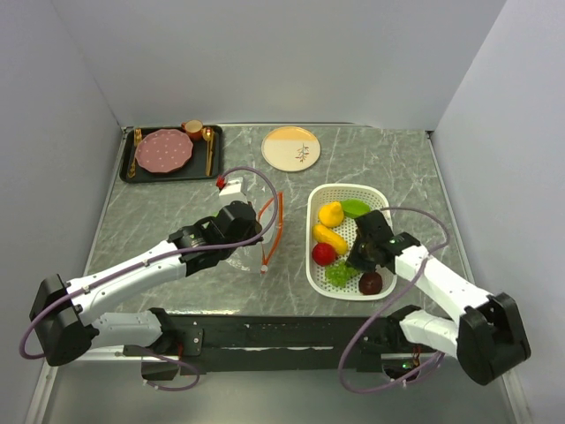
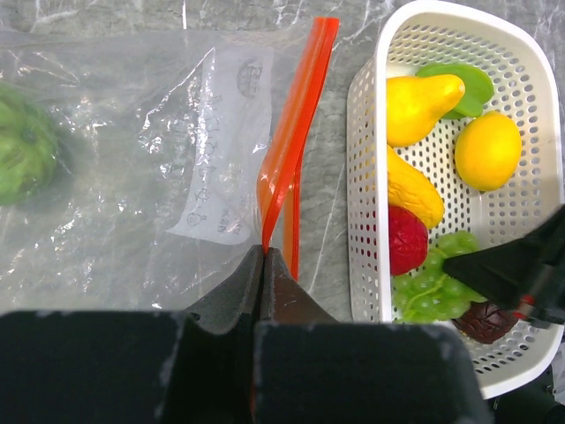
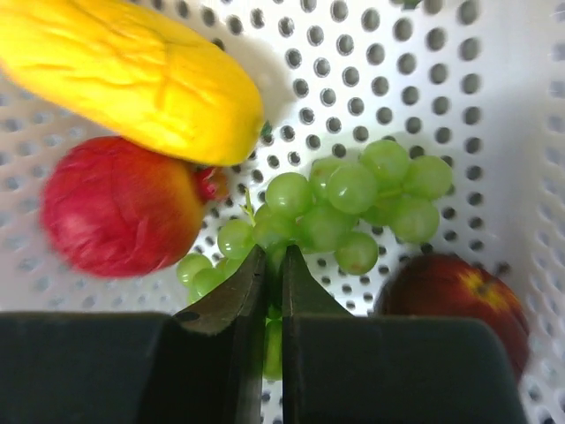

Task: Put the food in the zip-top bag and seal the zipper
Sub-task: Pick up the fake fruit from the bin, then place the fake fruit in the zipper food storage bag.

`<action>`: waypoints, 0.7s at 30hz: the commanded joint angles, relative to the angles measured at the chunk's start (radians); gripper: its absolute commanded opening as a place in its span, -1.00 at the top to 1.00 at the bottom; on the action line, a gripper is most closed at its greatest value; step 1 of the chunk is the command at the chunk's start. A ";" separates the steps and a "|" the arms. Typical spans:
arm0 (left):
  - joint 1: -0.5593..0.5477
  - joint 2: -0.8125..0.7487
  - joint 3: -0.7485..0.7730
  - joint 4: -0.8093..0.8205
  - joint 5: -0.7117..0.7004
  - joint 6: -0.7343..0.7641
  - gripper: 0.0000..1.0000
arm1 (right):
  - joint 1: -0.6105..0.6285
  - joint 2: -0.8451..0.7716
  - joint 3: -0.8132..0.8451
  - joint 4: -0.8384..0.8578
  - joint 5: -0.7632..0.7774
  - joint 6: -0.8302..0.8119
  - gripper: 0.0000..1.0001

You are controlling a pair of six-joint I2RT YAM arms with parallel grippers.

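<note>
My left gripper (image 2: 265, 253) is shut on the orange-red zipper (image 2: 296, 132) of the clear zip-top bag (image 2: 132, 177), which lies on the table left of the white basket (image 2: 364, 177). Through the plastic a green piece (image 2: 22, 155) shows. My right gripper (image 3: 274, 258) is down in the basket, shut on the green grapes (image 3: 353, 199). Around them lie a red ball (image 3: 119, 208), a long yellow piece (image 3: 132, 75) and a dark maroon ball (image 3: 459, 305). The top view also shows a yellow pear (image 1: 330, 213) and a green leafy piece (image 1: 357, 208).
A black tray (image 1: 128, 168) at the back left holds a pink scalloped plate (image 1: 162, 151), a cup and gold cutlery. A round cream-and-orange plate (image 1: 290, 147) sits at the back centre. Walls enclose the table on three sides.
</note>
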 commanded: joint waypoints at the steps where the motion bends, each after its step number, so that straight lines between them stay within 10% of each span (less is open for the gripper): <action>1: 0.002 -0.016 0.011 0.012 -0.017 0.011 0.99 | 0.005 -0.145 0.121 -0.067 0.080 -0.018 0.86; 21: 0.001 -0.007 0.022 0.024 0.014 0.001 0.99 | 0.131 -0.034 0.344 0.191 -0.019 -0.028 0.82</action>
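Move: The grapes are already pinched in my right fingers, low in the bin. The bag's open mouth, where they are to go, lies about 21 cm to the left, some 6 cm ahead and 7 cm higher. The red fruit is 8 cm left and 3 cm ahead, the yellow squash 7 cm left and 7 cm ahead, the dark fruit 4 cm right and 4 cm back. From my left hand the mouth's middle is level ahead, 3 cm right, 6 cm below. I pull the grapes up out of the bin with my right hand, about 12 cm and quickly, easing forward some 5 cm and tipping my fingers about 20 degrees outward. Once up, I begin swinging left over the fruit towards the bag, grip still shut. My left hand stays put, still pinching the bag's zipper edge. ##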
